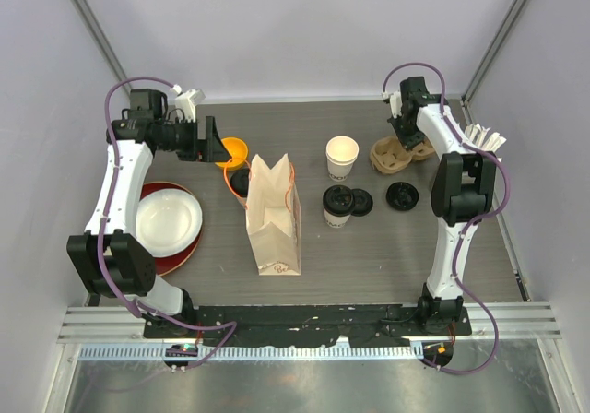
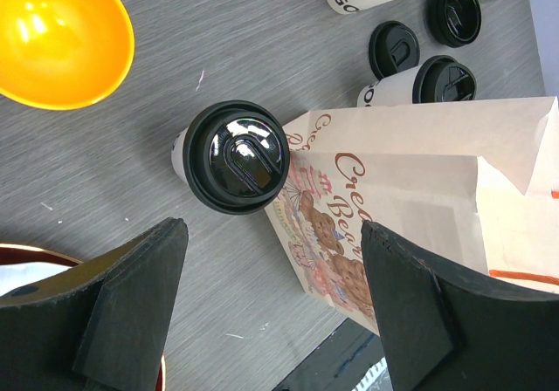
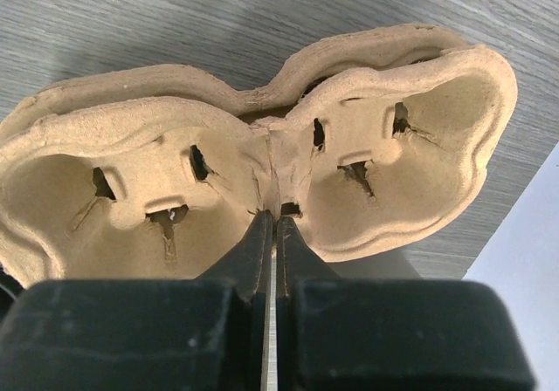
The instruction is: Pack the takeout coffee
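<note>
One takeout coffee cup (image 1: 240, 182), white with a black lid, stands against the far left side of the paper bag (image 1: 274, 215). In the left wrist view this cup (image 2: 236, 155) sits just ahead of my open, empty left gripper (image 2: 272, 229), beside the bag (image 2: 419, 190). The left gripper (image 1: 210, 141) hovers at the back left. A second lidded cup (image 1: 337, 206) stands right of the bag. At the back right, my right gripper (image 1: 406, 139) is shut on the middle ridge of the brown cardboard cup carrier (image 3: 367, 147), fingertips pinched together (image 3: 269, 218).
An orange bowl (image 1: 233, 147) lies by the left gripper. A lidless white cup (image 1: 342, 156) and two loose black lids (image 1: 360, 201) (image 1: 403, 195) sit right of the bag. A white plate on a red plate (image 1: 189, 252) is at the left.
</note>
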Motion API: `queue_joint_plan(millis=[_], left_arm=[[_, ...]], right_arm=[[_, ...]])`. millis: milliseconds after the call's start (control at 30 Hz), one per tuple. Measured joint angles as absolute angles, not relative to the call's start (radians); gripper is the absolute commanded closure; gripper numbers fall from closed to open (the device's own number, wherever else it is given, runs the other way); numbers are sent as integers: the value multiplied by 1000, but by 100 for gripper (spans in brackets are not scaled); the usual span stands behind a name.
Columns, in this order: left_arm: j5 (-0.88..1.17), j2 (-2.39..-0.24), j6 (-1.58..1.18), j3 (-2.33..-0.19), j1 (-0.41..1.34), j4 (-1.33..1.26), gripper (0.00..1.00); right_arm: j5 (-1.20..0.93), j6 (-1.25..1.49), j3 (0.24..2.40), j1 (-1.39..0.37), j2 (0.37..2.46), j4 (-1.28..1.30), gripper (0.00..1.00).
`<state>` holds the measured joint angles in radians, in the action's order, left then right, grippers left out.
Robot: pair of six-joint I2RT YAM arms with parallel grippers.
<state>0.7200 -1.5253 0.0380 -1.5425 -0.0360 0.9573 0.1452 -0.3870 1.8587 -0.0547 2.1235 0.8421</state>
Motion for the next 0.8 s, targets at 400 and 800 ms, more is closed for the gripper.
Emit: queue_joint_plan(millis=[400,800], left_arm=[[720,-1525,38,-1543,-36,958,15],[720,-1525,39,-1543,-36,959,15]], right_arm=[[144,-387,1859,-55,2117,843,99],[128,-388,1858,-55,1988,838,99]])
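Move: The right hand's fingers are already shut on the middle ridge of the cup carrier, whose middle lies right at the grip and some 2 cm lower. The upright white cups stand about 19 cm left and 5 cm back from this hand; a loose black lid lies some 12 cm back and 2 cm left. The straw holder is roughly 11 cm right and 9 cm back. From the left hand the carrier lies about 50 cm right, 14 cm ahead and 18 cm lower. Straight up goes the right hand, after a brief hold on the ridge, slowly at first and then fast, some 6 cm in all. The fingers keep their pinch on the thin middle ridge of the cup carrier and draw it upward, while the wrist tips the fingertips outward, away from the base, by nearly 10 degrees. ##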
